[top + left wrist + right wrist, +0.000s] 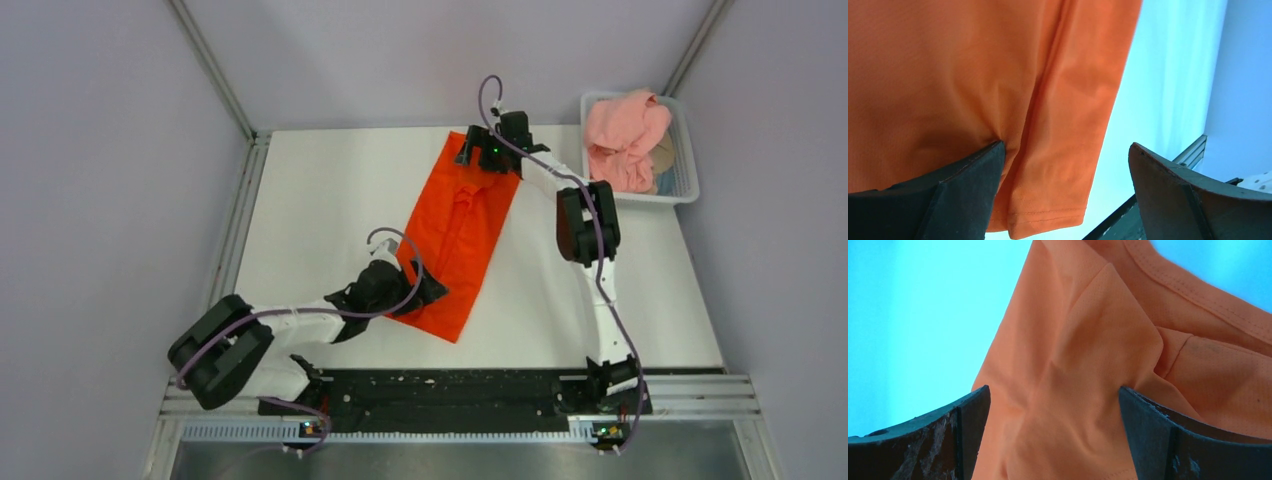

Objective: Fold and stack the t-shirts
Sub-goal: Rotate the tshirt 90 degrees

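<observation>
The orange-red t-shirt (458, 235) lies on the white table (320, 210) as a long narrow strip running diagonally from far right to near left. My left gripper (432, 292) stands open over its near end, one finger pressing the cloth (1063, 100), the other beside the hem over bare table. At the far end, my right gripper (487, 158) is open with both fingers down on the rumpled orange fabric (1088, 340) near the collar. The pale salmon pink t-shirt (625, 135) is bunched up in the basket.
A white mesh basket (687, 175) sits at the table's far right corner. Metal frame rails (240, 220) border the table on the left and near sides. Grey walls enclose the cell.
</observation>
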Available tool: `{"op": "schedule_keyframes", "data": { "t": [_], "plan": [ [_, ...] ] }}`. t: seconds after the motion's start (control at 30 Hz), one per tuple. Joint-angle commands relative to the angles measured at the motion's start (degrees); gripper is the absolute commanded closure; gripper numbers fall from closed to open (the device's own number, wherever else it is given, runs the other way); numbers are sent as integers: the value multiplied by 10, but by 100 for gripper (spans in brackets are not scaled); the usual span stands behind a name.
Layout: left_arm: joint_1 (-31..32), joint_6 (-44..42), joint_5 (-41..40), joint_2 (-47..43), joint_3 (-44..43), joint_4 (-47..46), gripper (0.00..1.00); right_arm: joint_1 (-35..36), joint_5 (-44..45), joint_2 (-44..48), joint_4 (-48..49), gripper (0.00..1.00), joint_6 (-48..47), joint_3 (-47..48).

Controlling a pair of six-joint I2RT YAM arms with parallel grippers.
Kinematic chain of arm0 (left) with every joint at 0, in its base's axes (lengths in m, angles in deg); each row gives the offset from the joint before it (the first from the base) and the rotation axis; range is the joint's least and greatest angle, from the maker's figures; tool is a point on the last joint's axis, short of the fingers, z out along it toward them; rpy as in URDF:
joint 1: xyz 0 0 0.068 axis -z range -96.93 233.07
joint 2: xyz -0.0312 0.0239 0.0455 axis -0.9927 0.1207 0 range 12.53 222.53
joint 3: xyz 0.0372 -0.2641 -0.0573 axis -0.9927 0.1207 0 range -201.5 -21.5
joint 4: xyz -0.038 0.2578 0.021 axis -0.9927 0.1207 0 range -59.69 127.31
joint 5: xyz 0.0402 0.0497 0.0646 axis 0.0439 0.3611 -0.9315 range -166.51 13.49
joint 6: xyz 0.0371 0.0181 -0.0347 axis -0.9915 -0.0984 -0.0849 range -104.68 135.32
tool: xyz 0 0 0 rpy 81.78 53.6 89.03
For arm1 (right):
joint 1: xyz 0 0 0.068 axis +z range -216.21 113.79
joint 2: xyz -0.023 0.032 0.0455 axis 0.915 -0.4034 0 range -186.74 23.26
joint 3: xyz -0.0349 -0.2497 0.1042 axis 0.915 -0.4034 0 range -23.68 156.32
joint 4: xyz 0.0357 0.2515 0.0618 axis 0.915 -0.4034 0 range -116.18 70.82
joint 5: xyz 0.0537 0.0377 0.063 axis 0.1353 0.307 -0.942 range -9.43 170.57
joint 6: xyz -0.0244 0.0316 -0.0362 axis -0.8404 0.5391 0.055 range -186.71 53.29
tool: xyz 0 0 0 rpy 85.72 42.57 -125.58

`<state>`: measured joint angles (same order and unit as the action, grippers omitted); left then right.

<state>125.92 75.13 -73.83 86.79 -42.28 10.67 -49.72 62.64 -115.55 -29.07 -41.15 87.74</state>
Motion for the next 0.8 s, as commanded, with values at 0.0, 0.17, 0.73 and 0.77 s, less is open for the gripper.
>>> {"op": "schedule_keyframes", "data": {
  "t": [0.0,0.17,0.73,0.77],
  "plan": [
    [65,33,-51,101,-46,-49,1,29,-42,-107,-64,3,-21,115],
    [111,25,-7,205,-127,-57,1,50,-48,-174,-63,1,-46,213],
    [234,-146,-170,-1,-170,121,1,58,105,17,-35,1,-139,273],
    [241,-158,-179,-21,-168,132,1,57,116,39,-42,1,-147,260]
  ]
}}
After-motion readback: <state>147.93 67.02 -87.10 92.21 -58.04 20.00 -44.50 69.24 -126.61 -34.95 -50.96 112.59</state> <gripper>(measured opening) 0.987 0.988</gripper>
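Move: Lying almost flat under both hands, the folded orange t-shirt has its middle about 15 cm ahead of the left hand and 5 cm to its right. From the right hand that same middle is some 22 cm back and 4 cm left, at pad height or a touch below. The laundry basket stands about 38 cm to the right of the right hand, roughly level with it, its middle some 4 cm higher. Swivelling the shirt counter-clockwise with wide-open fingers still resting on its two ends, the left hand sweeps the near end about 11 cm right while the right hand pushes the far end left and forward. The left then eases back some 5 cm with a slight clockwise turn, and the right drifts slightly right; both finally lift off by 3 to 4 cm, fingers tipping up. ##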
